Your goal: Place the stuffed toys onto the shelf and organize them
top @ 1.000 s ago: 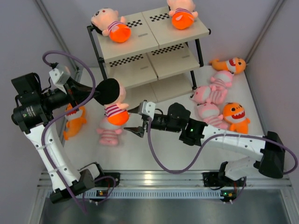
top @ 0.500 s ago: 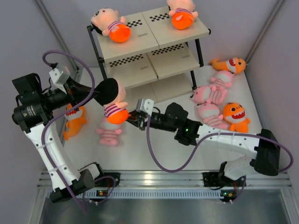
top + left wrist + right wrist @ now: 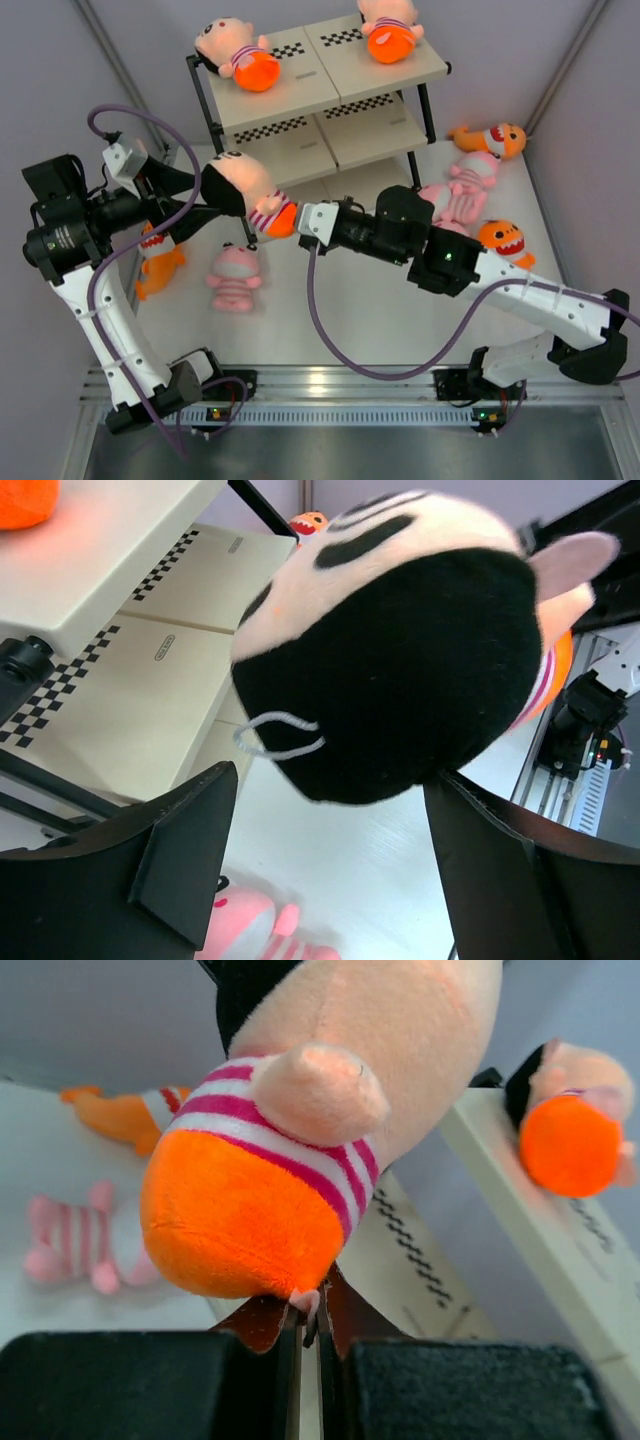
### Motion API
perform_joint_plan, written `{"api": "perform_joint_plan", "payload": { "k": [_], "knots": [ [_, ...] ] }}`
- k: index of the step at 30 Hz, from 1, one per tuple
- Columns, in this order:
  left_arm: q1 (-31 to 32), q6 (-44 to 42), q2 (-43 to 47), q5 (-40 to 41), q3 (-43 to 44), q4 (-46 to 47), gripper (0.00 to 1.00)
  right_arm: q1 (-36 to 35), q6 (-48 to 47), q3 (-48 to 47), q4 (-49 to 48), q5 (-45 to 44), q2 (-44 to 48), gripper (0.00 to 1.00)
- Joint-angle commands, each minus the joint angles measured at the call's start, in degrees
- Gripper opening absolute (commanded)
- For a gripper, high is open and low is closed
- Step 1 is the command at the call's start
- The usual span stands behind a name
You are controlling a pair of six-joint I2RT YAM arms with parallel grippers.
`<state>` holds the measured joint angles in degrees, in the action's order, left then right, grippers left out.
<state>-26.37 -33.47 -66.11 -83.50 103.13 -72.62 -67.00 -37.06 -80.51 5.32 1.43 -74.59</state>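
A peach-headed doll (image 3: pixel 252 192) with black hair, striped shirt and orange bottom hangs in the air in front of the shelf (image 3: pixel 320 80). My right gripper (image 3: pixel 300 222) is shut on a small foot under the doll's orange bottom (image 3: pixel 245 1215); the right gripper (image 3: pixel 312 1320) pinches it between closed tips. My left gripper (image 3: pixel 205 195) stands open, its fingers either side of the black head (image 3: pixel 400 690); the left gripper (image 3: pixel 335 865) holds nothing. Two dolls (image 3: pixel 240 55) (image 3: pixel 390 28) lie on the top board.
An orange shark (image 3: pixel 160 258) and a pink striped animal (image 3: pixel 235 280) lie on the table at left. More pink animals (image 3: pixel 470 175) and sharks (image 3: pixel 495 138) (image 3: pixel 505 250) lie at right, partly behind my right arm. The shelf's black post (image 3: pixel 215 130) is close to the doll.
My right gripper shut on the doll's bottom and carried it up toward the shelf. My left gripper opened off the doll's head and stays around it.
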Motion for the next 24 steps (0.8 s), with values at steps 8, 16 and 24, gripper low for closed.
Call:
{"api": "perform_joint_plan", "payload": {
  "k": [8,16,24],
  "knots": [
    [-0.08,3.59,-0.87,3.88,3.75,-0.51,0.81,3.36,-36.57,-32.59,24.56,-24.19,-9.24,0.00],
    [0.00,3.59,-1.31,4.58,2.43,-0.42,0.81,14.87,-49.16,-47.88,19.74,-27.98,-21.99,0.00],
    [0.00,3.85,-1.22,5.10,-0.47,-0.50,0.81,22.35,-45.39,-52.38,13.93,-22.79,-29.38,0.00]
  ]
}}
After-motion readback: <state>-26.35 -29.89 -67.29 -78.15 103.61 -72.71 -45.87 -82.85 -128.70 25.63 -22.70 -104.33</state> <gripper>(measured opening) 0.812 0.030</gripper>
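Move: The right hand already pinches the boy doll by its orange base; the gap on the top shelf lies about 32 cm ahead of that hand, 6 cm to its right and 8 cm above. At the same height, one shelved doll sits some 17 cm to the left of the gap, another roughly 14 cm to the right of it and 4 cm farther out. From the open left hand, the gap is about 26 cm ahead, 25 cm to the right and 8 cm up. The right hand arcs the held doll up, some 25 cm forward and right towards the gap, turning clockwise. ##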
